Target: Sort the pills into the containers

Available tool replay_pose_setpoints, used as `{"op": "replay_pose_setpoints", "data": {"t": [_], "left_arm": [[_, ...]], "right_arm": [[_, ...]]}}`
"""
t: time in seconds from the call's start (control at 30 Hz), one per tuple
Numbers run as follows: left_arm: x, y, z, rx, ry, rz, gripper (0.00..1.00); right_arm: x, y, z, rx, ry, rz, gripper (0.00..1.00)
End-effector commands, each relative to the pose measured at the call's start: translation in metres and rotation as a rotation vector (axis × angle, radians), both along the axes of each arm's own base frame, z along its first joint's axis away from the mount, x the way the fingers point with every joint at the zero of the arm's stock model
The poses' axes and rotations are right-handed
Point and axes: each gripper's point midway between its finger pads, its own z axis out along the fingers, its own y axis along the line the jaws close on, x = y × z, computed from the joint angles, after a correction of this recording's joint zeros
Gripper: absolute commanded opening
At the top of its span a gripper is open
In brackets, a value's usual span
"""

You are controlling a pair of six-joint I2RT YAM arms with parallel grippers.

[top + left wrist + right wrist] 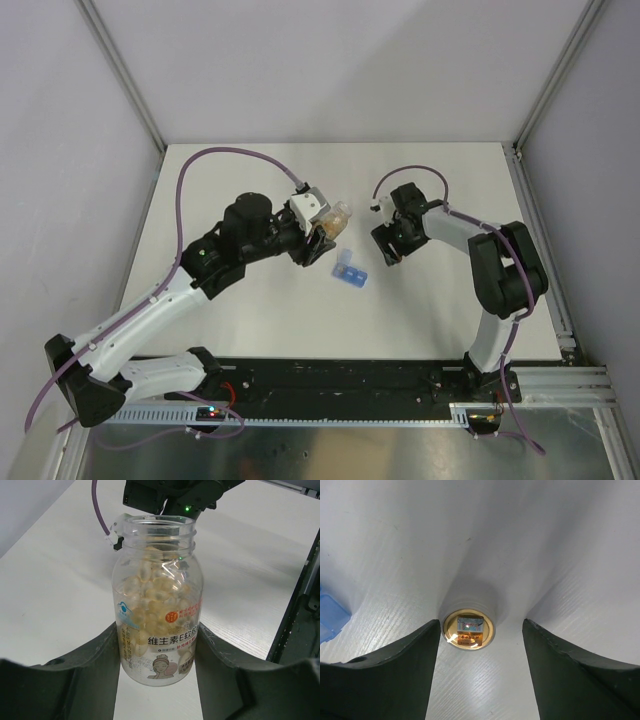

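My left gripper (323,238) (157,632) is shut on a clear plastic bottle (338,214) (157,595). The bottle is uncapped and partly full of pale yellow softgel pills (150,605); it is held above the table, mouth pointing away toward the right arm. The small light-blue pill box (350,270) lies on the table just below the bottle's mouth; its edge shows in the right wrist view (329,617). My right gripper (388,250) (481,624) is open, pointing down. A round cap with a gold inside (468,629) lies on the table between its fingers, near the left one.
The white table (250,300) has metal frame rails at the right edge (540,250) and grey walls behind. The right arm's elbow (505,270) stands at the right side. Purple cables loop over both arms.
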Motion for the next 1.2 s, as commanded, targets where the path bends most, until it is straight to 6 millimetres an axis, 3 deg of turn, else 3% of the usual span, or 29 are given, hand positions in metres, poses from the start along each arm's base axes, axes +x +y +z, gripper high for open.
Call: {"op": "replay_pose_setpoints", "data": {"t": [0.0,0.3,0.57,0.7,0.9,1.0,1.17], "left_arm": [[0.002,-0.003,0.022,-0.044,-0.054,-0.013,0.0],[0.004,-0.002,0.022,-0.04,-0.058,-0.004,0.0],[0.006,0.001,0.018,-0.024,-0.066,0.005,0.0],[0.007,0.003,0.015,-0.012,-0.071,0.01,0.0],[0.005,0.004,0.008,0.01,-0.071,-0.002,0.0],[0.003,0.003,0.001,0.026,-0.06,-0.023,0.0],[-0.001,0.001,-0.014,0.062,-0.046,-0.062,0.0]], "right_arm": [[0.001,0.015,-0.004,0.025,0.012,0.017,0.7],[-0.001,0.018,-0.004,0.02,0.011,0.028,0.6],[-0.001,0.019,0.003,0.029,0.001,0.029,0.42],[0.0,0.018,0.019,0.054,-0.019,0.028,0.3],[0.002,0.018,0.076,0.163,-0.089,0.066,0.17],[-0.004,0.02,0.12,0.255,-0.138,0.104,0.13],[-0.03,0.027,0.197,0.441,-0.205,0.204,0.09]]}}
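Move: The bottle cap stands on the table between the right hand's open fingers, about 1 cm to the left of their midpoint and 1 cm below it. From that hand the blue pill box lies roughly 11 cm left and 4 cm back, at table height; the open bottle is held in the air some 17 cm left, 8 cm back and 28 cm up. From the left hand, the cap is about 20 cm right, 11 cm ahead and 28 cm below. Around the cap the right fingers go on closing while the hand eases under 1 cm left to centre on it, until they pinch it by its sides. Then the hand lifts the cap straight up about 12 cm, speeding up as it goes, its fingertips swinging some 15 degrees left towards the bottle's side. ##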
